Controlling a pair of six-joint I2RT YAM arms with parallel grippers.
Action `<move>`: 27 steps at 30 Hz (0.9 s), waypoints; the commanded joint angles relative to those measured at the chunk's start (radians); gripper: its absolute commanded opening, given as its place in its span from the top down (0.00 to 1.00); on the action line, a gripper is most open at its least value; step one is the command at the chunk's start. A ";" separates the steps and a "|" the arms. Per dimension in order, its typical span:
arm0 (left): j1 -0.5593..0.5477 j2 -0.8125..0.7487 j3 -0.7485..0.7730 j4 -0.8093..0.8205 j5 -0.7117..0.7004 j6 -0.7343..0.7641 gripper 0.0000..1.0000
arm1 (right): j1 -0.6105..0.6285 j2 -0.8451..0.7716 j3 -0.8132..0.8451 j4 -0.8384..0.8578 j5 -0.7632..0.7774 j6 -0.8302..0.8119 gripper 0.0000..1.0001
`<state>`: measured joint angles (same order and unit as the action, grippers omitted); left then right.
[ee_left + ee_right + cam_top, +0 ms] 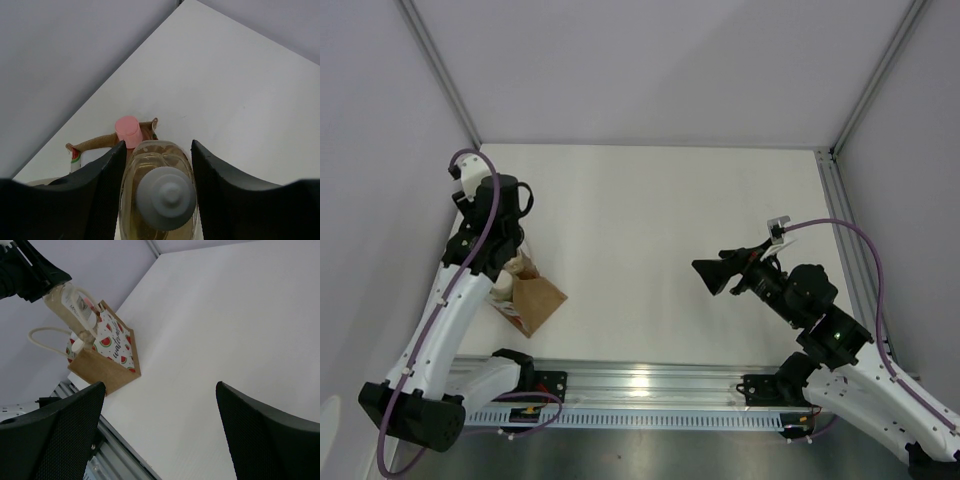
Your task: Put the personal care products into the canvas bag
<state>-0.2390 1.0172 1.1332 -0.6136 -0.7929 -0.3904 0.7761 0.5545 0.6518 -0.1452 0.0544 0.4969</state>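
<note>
My left gripper (157,147) is shut on the amber bottle (159,200), whose pale cap faces the wrist camera. In the right wrist view this bottle (70,305) hangs tilted just above the open mouth of the canvas bag (107,365). A pink-capped bottle (128,131) stands inside the bag below it, and a white cap (76,346) shows at the bag's mouth. The bag (535,300) sits at the table's near left, partly under the left arm. My right gripper (705,272) is open and holds nothing, over the bare table to the right.
The bag has a watermelon print on one side and a cream loop handle (42,337) sticking out to the left. An aluminium rail (650,385) runs along the near edge. Walls close in the table at the left, back and right.
</note>
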 commanded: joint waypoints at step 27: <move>-0.115 -0.160 -0.105 0.024 0.043 -0.101 0.99 | 0.008 -0.021 0.014 0.016 -0.028 0.000 0.04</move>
<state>-0.3153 0.9218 0.9920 -0.6163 -0.7773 -0.5270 0.7776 0.5426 0.6518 -0.1467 0.0395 0.4973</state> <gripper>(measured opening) 0.004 0.959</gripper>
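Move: The held amber bottle is poised over the canvas bag, whose middle lies about 16 cm below the left hand, 3 cm back and 3 cm left. Inside, the pink-capped bottle stands roughly 1 cm ahead and 4 cm left of the hand, the black-capped bottle 2 cm back and 8 cm left, and the white-lidded jar 6 cm back and 2 cm left. From the right hand the bag is some 42 cm left, 8 cm ahead and 16 cm below. The amber bottle, still pinched upright by its upper part, is lowered about 2 cm towards the bag by the left hand. The half-open fingers then snap fully shut instead of opening, ending empty and off the bottle. The hand keeps sinking to about 4.5 cm in all while easing back and right some 2 cm each, then lifts 1 cm. ##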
